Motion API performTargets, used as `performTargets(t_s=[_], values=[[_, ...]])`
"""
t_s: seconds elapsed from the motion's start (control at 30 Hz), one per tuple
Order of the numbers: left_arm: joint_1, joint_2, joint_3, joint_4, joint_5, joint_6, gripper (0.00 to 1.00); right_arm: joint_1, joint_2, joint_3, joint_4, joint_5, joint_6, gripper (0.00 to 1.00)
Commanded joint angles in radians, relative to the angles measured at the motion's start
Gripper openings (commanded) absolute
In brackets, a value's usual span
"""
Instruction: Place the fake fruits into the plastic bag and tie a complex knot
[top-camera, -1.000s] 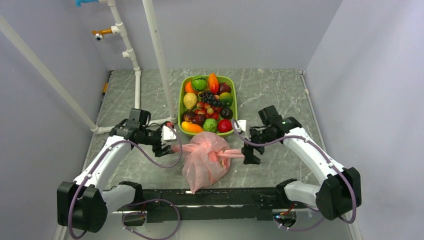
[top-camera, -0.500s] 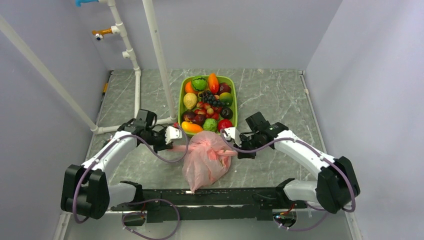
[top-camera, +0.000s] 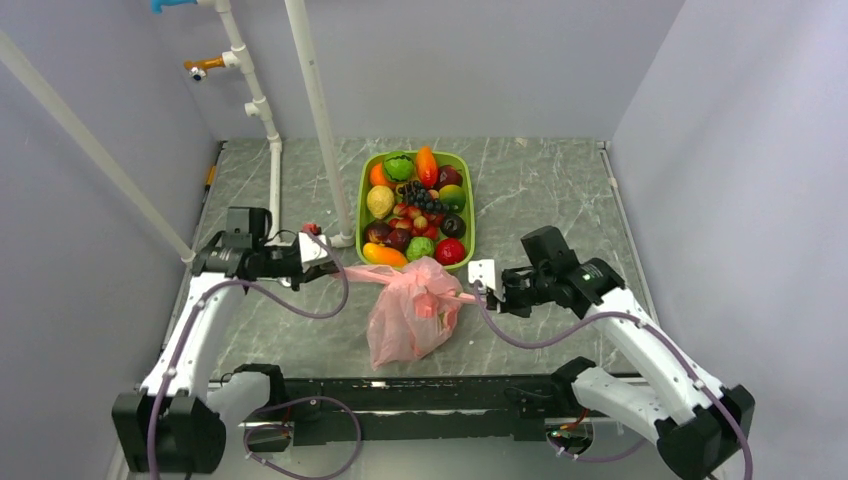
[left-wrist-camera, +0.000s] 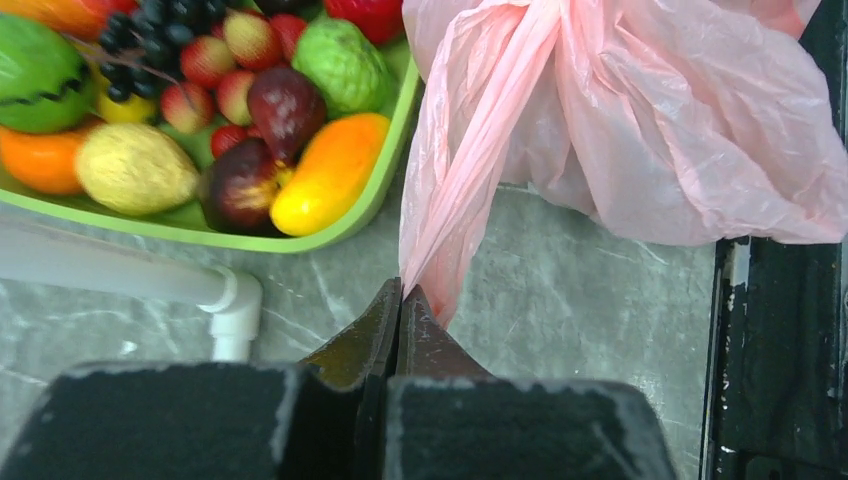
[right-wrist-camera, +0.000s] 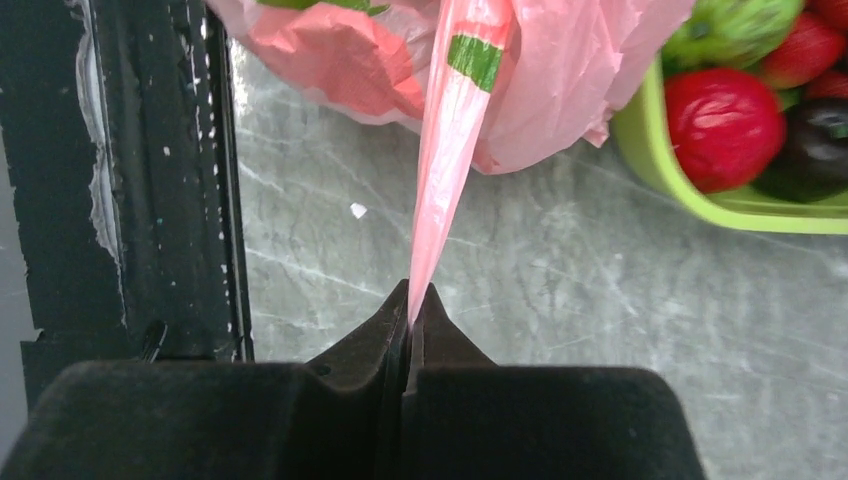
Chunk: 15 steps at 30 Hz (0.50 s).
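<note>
The pink plastic bag (top-camera: 408, 318) lies bulging on the table just in front of the tray, with something green showing through it in the right wrist view. Its handles are bunched into a knot (top-camera: 432, 285) on top, and two ends stretch out sideways. My left gripper (top-camera: 338, 264) is shut on the left end (left-wrist-camera: 450, 210). My right gripper (top-camera: 480, 296) is shut on the right end (right-wrist-camera: 440, 170). Both ends are pulled taut. Many fake fruits (top-camera: 415, 205) fill the lime-green tray (top-camera: 466, 215) behind the bag.
White pipes (top-camera: 320, 120) stand at the back left, with an elbow (left-wrist-camera: 235, 305) close to my left gripper. A black rail (top-camera: 420, 395) runs along the near table edge, just in front of the bag. Grey walls close in both sides.
Both grippers moved in from open, shut on the bag's two ends, then rose a little. The ends now stretch taut and the bag has shifted slightly.
</note>
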Motion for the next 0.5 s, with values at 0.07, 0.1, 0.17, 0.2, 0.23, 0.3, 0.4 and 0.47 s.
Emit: performTargets(t_s=[0.07,0.1,0.17,0.2,0.23,0.3,0.4,0.47], values=[[0.073,0.2,-0.055,0.174,-0.31,0.153,0.0,-0.038,0.119,-0.124,-0.178,0.199,-0.079,0.0],[0.074,0.227,-0.065,0.193,-0.324,0.168,0.0,-0.038,0.14,-0.132,-0.161,0.19,-0.084,0.0],[0.072,0.254,-0.078,0.222,-0.323,0.174,0.0,-0.04,0.2,-0.142,-0.122,0.158,-0.085,0.0],[0.067,0.261,-0.075,0.215,-0.313,0.172,0.0,-0.039,0.226,-0.145,-0.097,0.151,-0.078,0.0],[0.061,0.262,-0.071,0.2,-0.302,0.168,0.0,-0.039,0.246,-0.144,-0.074,0.141,-0.071,0.0],[0.047,0.238,-0.082,0.176,-0.285,0.17,0.0,-0.041,0.27,-0.145,-0.014,0.132,-0.051,0.0],[0.035,0.166,-0.114,0.159,-0.272,0.154,0.0,-0.047,0.267,-0.148,0.057,0.137,-0.008,0.0],[0.036,0.123,-0.127,0.141,-0.262,0.125,0.0,-0.052,0.256,-0.15,0.097,0.16,0.025,0.0]])
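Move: The pink bag's knot lies about 14 cm to the right of the left hand, 2 cm back and some 6 cm lower. From the right hand it is about 10 cm left, 4 cm ahead and 3 cm lower. The bag's full body lies about 6 cm nearer the bases than the left hand and 13 cm to its right, the mango 12 cm ahead and 9 cm right, and the green basket's middle 21 cm ahead and 16 cm right. The knotted bag is let down by its two drawn-out ears, each still pinched in shut fingers. Both hands sink together, roughly 8 to 9 cm, on either side of the knot, the left one levelling off before the end; their fingertips tip some 10 degrees further downward, and neither pulls much farther out sideways. ##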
